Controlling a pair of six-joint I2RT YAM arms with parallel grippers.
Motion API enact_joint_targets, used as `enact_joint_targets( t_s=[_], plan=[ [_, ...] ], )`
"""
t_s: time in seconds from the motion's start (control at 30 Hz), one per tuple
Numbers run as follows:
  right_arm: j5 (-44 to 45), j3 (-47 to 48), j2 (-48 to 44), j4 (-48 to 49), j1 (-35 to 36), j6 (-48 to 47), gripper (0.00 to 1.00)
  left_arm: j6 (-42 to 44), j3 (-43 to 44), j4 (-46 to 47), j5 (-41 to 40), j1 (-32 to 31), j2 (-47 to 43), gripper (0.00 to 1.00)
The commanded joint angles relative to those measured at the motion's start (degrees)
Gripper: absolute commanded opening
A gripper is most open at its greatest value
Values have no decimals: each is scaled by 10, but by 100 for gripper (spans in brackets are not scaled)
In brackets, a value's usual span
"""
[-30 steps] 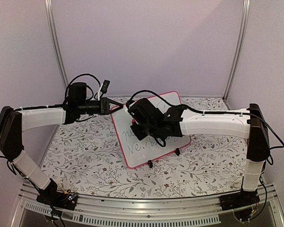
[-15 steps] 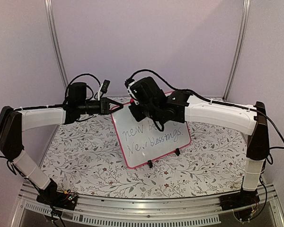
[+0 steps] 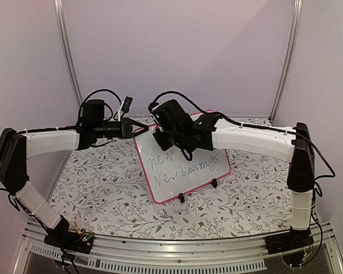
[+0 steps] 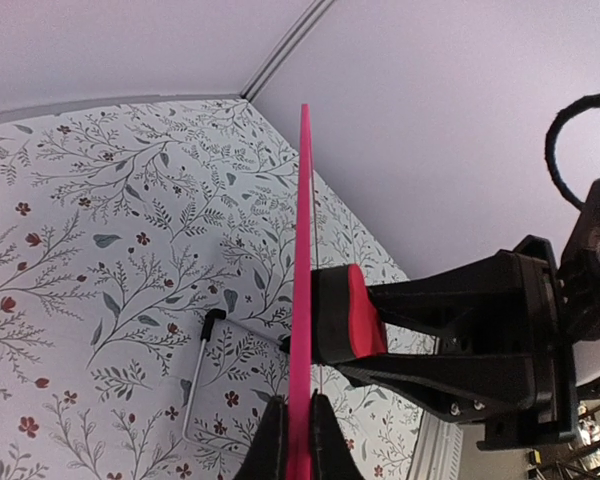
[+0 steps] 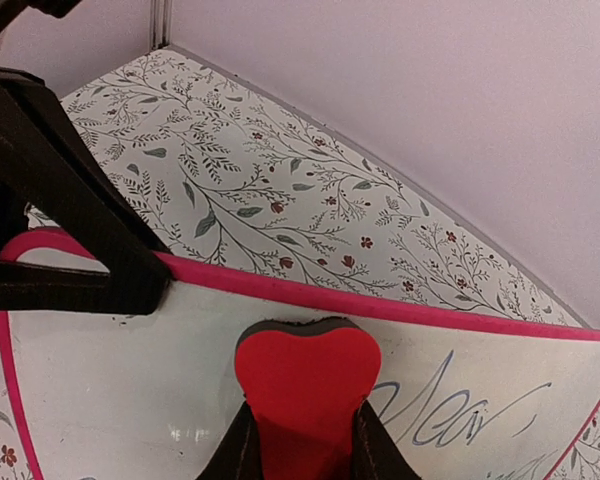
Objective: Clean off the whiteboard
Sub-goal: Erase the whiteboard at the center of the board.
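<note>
The whiteboard (image 3: pixel 188 171) stands tilted on the table, pink-rimmed, with dark handwriting (image 3: pixel 183 169) across it. My left gripper (image 3: pixel 138 130) is shut on its upper left edge; the left wrist view shows the rim (image 4: pixel 303 250) edge-on between that gripper's (image 4: pixel 298 435) black tips. My right gripper (image 3: pixel 160 140) is shut on a red, heart-shaped eraser (image 5: pixel 305 370). The eraser's dark pad presses on the white face (image 5: pixel 120 400) near the top rim, just above the first written word (image 5: pixel 450 410). From the left wrist the eraser (image 4: pixel 360 320) shows flat against the board.
A floral cloth (image 3: pixel 103 194) covers the table. The board rests on black clip feet (image 3: pixel 183 198) and a wire stand (image 4: pixel 195 385) behind it. Metal posts (image 3: pixel 66 51) and pale walls close the back and sides. My left gripper's black finger (image 5: pixel 70 240) sits close to the eraser.
My right arm has carried the eraser a little way up the board, uncovering more of the writing. The left arm and the board have not moved.
</note>
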Motion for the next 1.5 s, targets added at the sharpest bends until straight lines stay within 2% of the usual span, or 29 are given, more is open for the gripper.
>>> enact_joint_targets(
  t_s=[0.0,0.47,0.8,1.1,1.3,1.47],
  plan=[
    [-24,-29,3,-22,-3,20,0,1,3,36,14,-5,-12,0],
    [-29,-115,-42,-37,4,53,0,1,2,36,13,-4,-12,0],
    [-22,-127,-60,-45,14,61,0,2,2,36,13,-5,-10,0],
    [5,-75,-99,0,-6,35,0,2,2,37,12,-5,-11,0],
    [12,-20,-78,8,-15,4,0,1,2,36,13,-4,-13,0],
    [11,-10,-49,11,-20,-4,0,2,3,36,15,-5,-13,0]
  ],
)
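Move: On the upper left of the whiteboard face, the right hand has the red eraser's pad against the board. The lettering "Year" lies about 8 cm to its right, 4 cm ahead and 1 cm lower. The word "new" of the second row sits some 2 cm nearer the base, straight in line sideways and 8 cm lower, while the left hand's fingertips are roughly 6 cm left, 2 cm ahead and level. From the left hand, "Year" is about 14 cm right and 2 cm ahead, near its height. Wiping down the slanted board, the right hand draws the gripped eraser down, back and to the right for about 5 cm, tipping slightly downward, then lifts the pad off and swings up some 9 cm and forward past its starting height, ending nearer "Year". The left hand stays put, keeping its pinch on the board's edge. ##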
